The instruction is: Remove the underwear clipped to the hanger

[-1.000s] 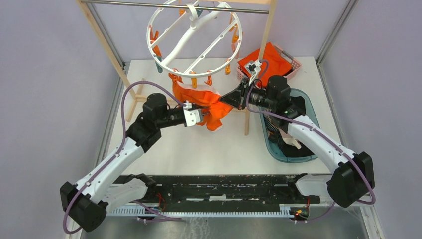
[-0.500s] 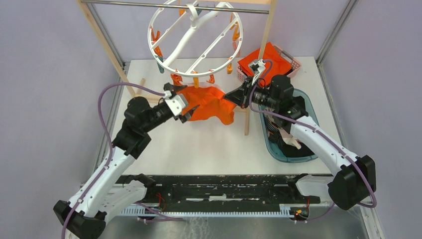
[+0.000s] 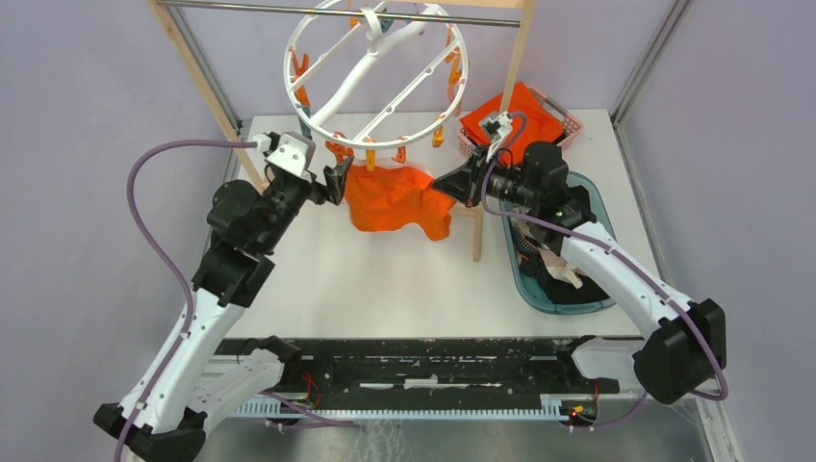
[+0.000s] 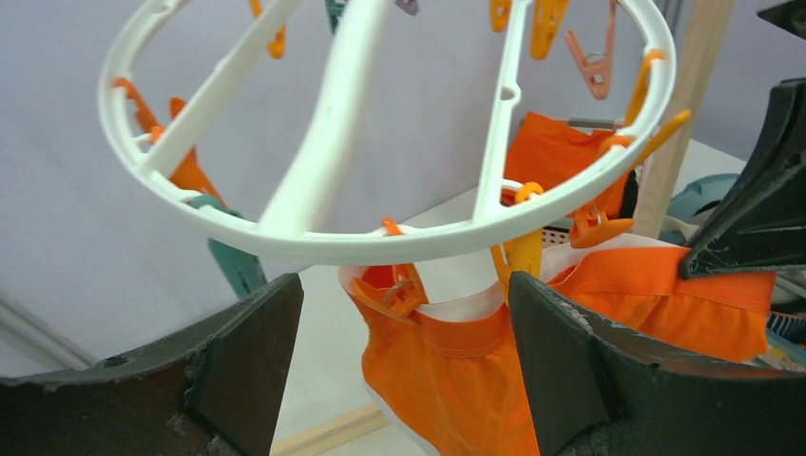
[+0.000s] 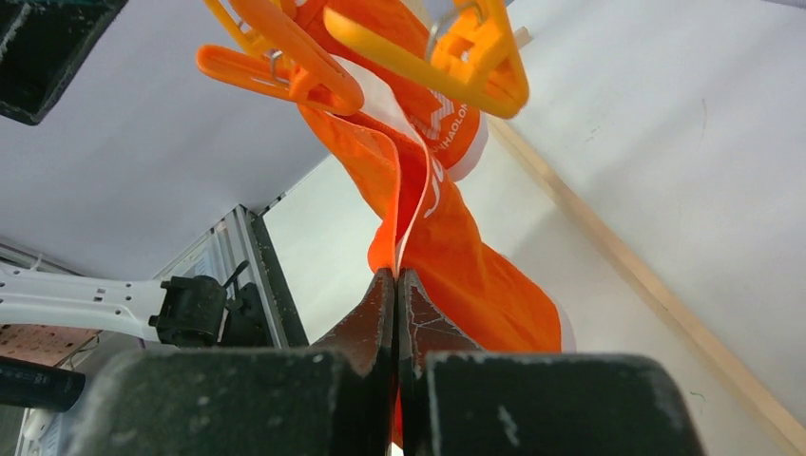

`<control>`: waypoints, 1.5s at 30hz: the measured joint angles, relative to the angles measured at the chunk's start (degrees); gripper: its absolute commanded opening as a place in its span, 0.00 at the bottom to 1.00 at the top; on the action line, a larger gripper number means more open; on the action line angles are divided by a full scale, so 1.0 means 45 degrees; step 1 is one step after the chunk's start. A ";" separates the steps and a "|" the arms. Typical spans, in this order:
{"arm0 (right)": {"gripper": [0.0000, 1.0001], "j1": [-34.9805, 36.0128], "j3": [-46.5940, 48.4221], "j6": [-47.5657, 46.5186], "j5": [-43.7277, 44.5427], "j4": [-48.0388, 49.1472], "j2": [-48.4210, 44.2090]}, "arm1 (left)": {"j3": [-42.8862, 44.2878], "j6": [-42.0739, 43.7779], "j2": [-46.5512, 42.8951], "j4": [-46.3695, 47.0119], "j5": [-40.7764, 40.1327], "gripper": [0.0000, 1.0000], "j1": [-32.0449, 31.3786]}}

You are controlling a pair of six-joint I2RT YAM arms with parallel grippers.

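Observation:
The white ring hanger hangs from the metal bar, with orange pegs round its rim. One piece of underwear, bright orange with white trim, hangs below the ring's near edge. An orange peg holds its left corner and a yellow peg sits on its waistband. My left gripper is open just left of the underwear, its jaws either side of that corner. My right gripper is shut on the right edge of the underwear, just below the pegs.
A wooden-post frame carries the bar; one post foot stands beside my right gripper. A pink basket with folded orange cloth sits at the back right. A teal tub with dark and pale cloth lies under the right arm.
My left gripper let go of the underwear's lower part, opened, and moved up and left to the pegged corner. The cloth now hangs spread out. The right gripper kept its grip.

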 measured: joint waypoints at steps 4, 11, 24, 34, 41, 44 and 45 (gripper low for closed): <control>0.01 0.0097 0.0597 0.0092 -0.0340 -0.0024 0.0325 | 0.0568 -0.0087 -0.0044 -0.0321 -0.0928 0.88 0.0097; 0.01 0.1209 0.1948 -0.0151 -0.0986 -0.0656 0.1103 | 0.0631 -0.0092 -0.0170 -0.0573 -0.1889 0.89 0.0282; 0.00 0.3832 0.6091 -0.3070 -0.1093 -0.4668 0.3254 | 0.0529 -0.0636 0.0180 -0.0583 -0.1957 0.89 0.0355; 0.00 0.4430 0.7286 -0.4702 0.0039 -0.6936 0.4197 | -0.0272 -0.0627 0.0204 0.0121 -0.2657 0.83 0.0408; 0.01 0.4435 0.8286 -0.4974 0.0345 -0.7791 0.4532 | -0.0296 -0.0612 0.0243 0.0389 -0.2686 0.83 0.0495; 0.01 0.4464 0.8830 -0.4915 0.0287 -0.7932 0.4779 | -0.0306 -0.0631 0.0423 0.0680 -0.2540 0.81 0.0631; 0.01 0.4473 0.8888 -0.4906 0.0262 -0.7946 0.4823 | -0.0306 -0.0665 0.0554 0.0753 -0.2419 0.81 0.0753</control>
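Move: The left orange clip, still holding the orange underwear, is about 7 cm ahead of the open left hand and 2 cm right, roughly level. From the right hand, which already pinches the underwear, that clip lies about 18 cm left, 7 cm ahead and 3 cm above. The yellow clip is some 13 cm left of the right hand and 5 cm ahead; the right orange clip is about 7 cm left and 6 cm ahead, both some 3 cm above. Right hand draws the still-pinched underwear about 12 cm left and 6 back; open left hand shifts left-forward. ##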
